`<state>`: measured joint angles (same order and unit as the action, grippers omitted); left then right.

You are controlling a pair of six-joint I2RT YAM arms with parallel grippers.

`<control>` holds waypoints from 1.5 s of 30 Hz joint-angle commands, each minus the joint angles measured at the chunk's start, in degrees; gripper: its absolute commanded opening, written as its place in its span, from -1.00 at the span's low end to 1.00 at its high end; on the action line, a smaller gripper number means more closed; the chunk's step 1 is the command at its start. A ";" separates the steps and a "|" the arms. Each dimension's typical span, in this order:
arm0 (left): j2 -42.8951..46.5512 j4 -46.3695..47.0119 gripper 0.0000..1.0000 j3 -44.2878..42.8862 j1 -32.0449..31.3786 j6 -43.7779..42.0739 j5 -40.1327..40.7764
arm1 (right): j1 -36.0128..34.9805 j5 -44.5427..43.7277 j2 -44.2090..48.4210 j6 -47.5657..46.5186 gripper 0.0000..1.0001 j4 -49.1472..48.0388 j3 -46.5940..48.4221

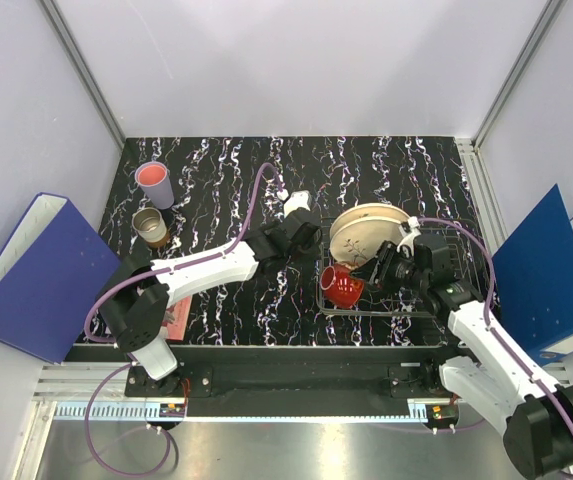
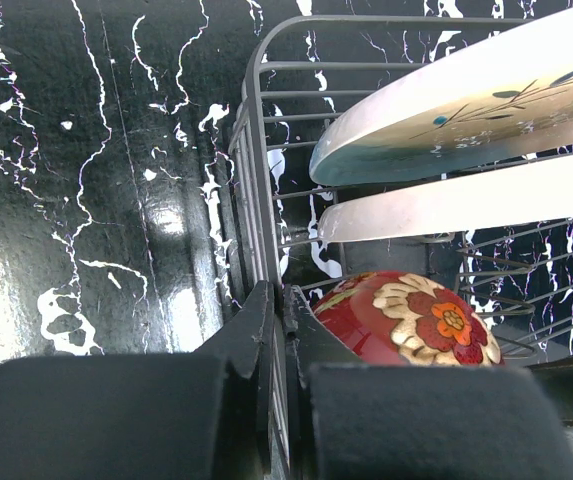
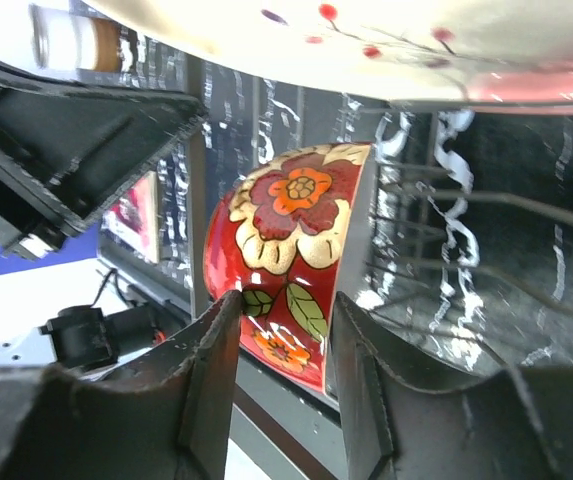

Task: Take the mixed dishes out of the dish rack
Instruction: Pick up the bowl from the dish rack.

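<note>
The dish rack is a silver wire basket at the right. Two cream plates stand in it on edge: one with a blue half, one with a pink half. The red bowl-cup with flower prints lies on its side in the rack's near left corner. My left gripper is shut on the rack's left wire wall, with the bowl-cup just to its right. My right gripper is open, its fingertips either side of the bowl-cup. I cannot tell if they touch it.
A lilac tumbler with a pink one inside and a small brown-cream cup stand at the table's far left. A red printed card lies near the left arm's base. Blue binders lean on both side walls.
</note>
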<state>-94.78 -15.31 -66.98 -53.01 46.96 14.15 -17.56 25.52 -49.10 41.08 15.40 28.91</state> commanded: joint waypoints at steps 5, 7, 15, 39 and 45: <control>-2.60 -0.77 -1.00 1.68 -0.25 0.06 -2.11 | -0.54 6.47 -5.91 3.57 -0.24 -13.80 -3.15; -2.43 -0.86 -1.00 1.85 -0.25 0.06 -1.85 | -0.54 7.00 -7.41 4.09 -0.37 -14.87 -3.42; -1.46 -1.04 -1.00 2.38 -0.16 -0.11 -1.14 | -0.72 6.48 -5.83 2.78 -1.00 -12.77 -3.42; 5.83 -6.48 0.77 3.43 1.51 -0.82 4.57 | -0.81 1.21 -2.57 -10.57 -1.00 12.19 22.85; 11.37 -9.21 0.91 4.66 2.39 -0.99 8.08 | -1.33 -2.57 -5.83 -16.11 -1.00 18.35 30.76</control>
<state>-89.38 -21.26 -63.11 -51.92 47.37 16.73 -18.33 25.58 -54.61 30.06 32.16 52.71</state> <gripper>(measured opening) 0.944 0.032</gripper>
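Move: The red bowl lies tipped in the rack right at the half-open right fingers, its middle about 4 cm to their left, 1 cm back and 4 cm lower. From that hand, the two plates stand some 8 cm ahead and 2 cm to the right, and the middle of the rack's left rim is about 8 cm to the left and 1 cm ahead. From the left hand, shut on that rim, the bowl is roughly 7 cm to the right and 5 cm back. The bowl's rim is pinched by the right fingers, which slide about 3 cm left along with it and shut; they ease back a little, then lift it some 9 cm, drifting slightly right and forward as the fingertips tip up. Meanwhile the left hand stays on the rack's rim, and late in the lift opens wide and shifts nearly 4 cm left. ##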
